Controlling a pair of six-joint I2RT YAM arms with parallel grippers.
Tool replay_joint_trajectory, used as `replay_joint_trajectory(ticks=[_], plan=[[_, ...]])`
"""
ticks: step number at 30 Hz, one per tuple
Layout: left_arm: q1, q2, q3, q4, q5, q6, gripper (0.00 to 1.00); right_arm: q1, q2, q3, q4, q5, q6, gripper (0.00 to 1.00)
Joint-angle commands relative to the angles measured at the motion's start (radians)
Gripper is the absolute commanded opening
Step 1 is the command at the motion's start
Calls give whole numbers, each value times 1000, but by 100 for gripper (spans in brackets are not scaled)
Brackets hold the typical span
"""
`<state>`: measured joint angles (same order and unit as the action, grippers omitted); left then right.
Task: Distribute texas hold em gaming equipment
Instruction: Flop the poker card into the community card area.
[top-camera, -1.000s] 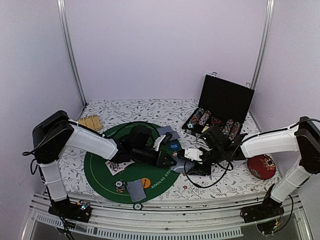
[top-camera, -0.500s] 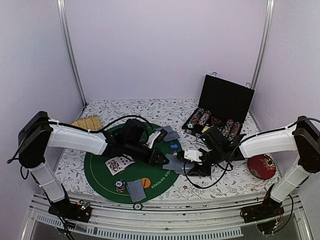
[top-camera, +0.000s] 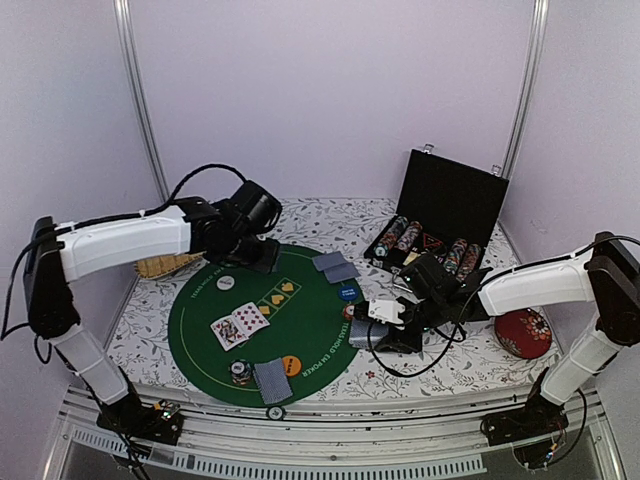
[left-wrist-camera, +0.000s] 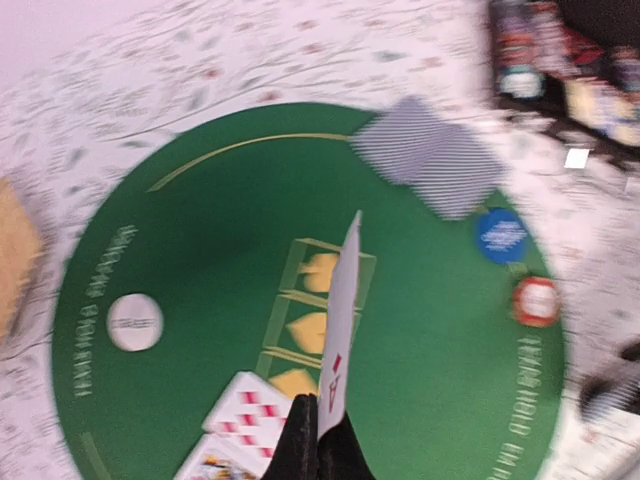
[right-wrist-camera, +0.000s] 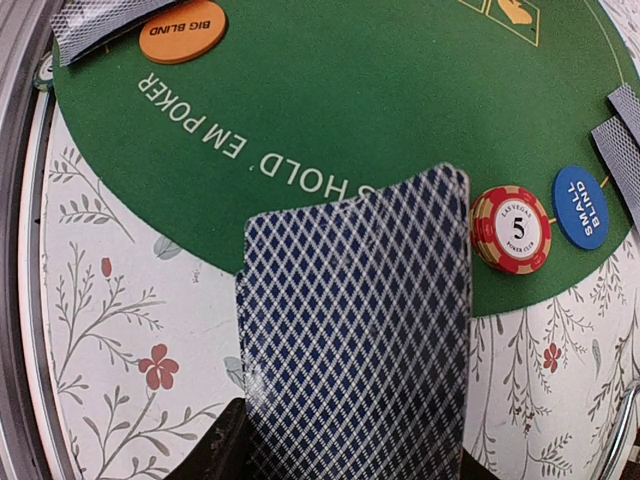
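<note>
My left gripper (top-camera: 261, 252) hovers over the back left of the green poker mat (top-camera: 200, 335), shut on one playing card (left-wrist-camera: 341, 320). That card stands edge-on and shows a red ace of diamonds. My right gripper (top-camera: 372, 326) sits at the mat's right edge, shut on a deck of blue diamond-backed cards (right-wrist-camera: 358, 340). Two face-up cards (top-camera: 240, 325) lie left of centre. Face-down pairs lie at the near edge (top-camera: 272, 380) and the back right (top-camera: 335, 265). On the mat are a white button (top-camera: 226, 282), an orange big blind button (right-wrist-camera: 182, 30), a blue small blind button (right-wrist-camera: 581, 206) and a red chip (right-wrist-camera: 511, 230).
An open black chip case (top-camera: 440, 215) with rows of chips stands at the back right. A red round disc (top-camera: 523, 332) lies at the far right. A tan bamboo mat (top-camera: 160, 266) lies under my left arm at the back left. A small chip stack (top-camera: 240, 372) sits near the front.
My left arm has swung from beside the deck at the mat's right to the back left of the mat, carrying one card. The right arm and its deck have not moved.
</note>
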<state>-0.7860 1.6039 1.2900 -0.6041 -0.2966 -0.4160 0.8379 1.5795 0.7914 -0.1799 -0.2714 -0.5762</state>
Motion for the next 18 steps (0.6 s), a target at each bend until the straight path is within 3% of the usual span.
replay_joint_trajectory(ticks=[1,9,13,18], plan=[[5,170,100,-266,-333,-13,0,4,1,6,-3,-5,9,46],[-19,477,300,-446,-529,-42,0,4,2,6,-4,-11,10,46],[-48,593,347,-495,-526,-49,0,6,4,6,-7,-14,9,46],[-92,640,361,-438,-439,-16,0,6,4,8,-13,-11,10,46]])
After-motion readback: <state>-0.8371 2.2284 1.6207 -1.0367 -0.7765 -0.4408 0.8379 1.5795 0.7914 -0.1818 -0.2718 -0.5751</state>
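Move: The left gripper holds the ace card some 16 cm above the mat; the diamond slot it is meant for is almost straight below, roughly 2 cm back and 2 cm to the left. From the gripper, the ten of diamonds lies about 4 cm back and 5 cm left, the queen card 8 cm back and 10 cm left, the dealer chip 6 cm ahead and 11 cm left. From the right hand, the diamond slot is about 10 cm ahead and 28 cm left. Lower the left gripper about 13 cm towards the mat beside the diamond slot, keeping the ace card pinched. Carry it some 5 cm left on the way and slightly forward, easing back a little at the end, and roll the hand nearly 50 degrees, left side rising, to bring the card over the mat between the slots and the dealer chip. ##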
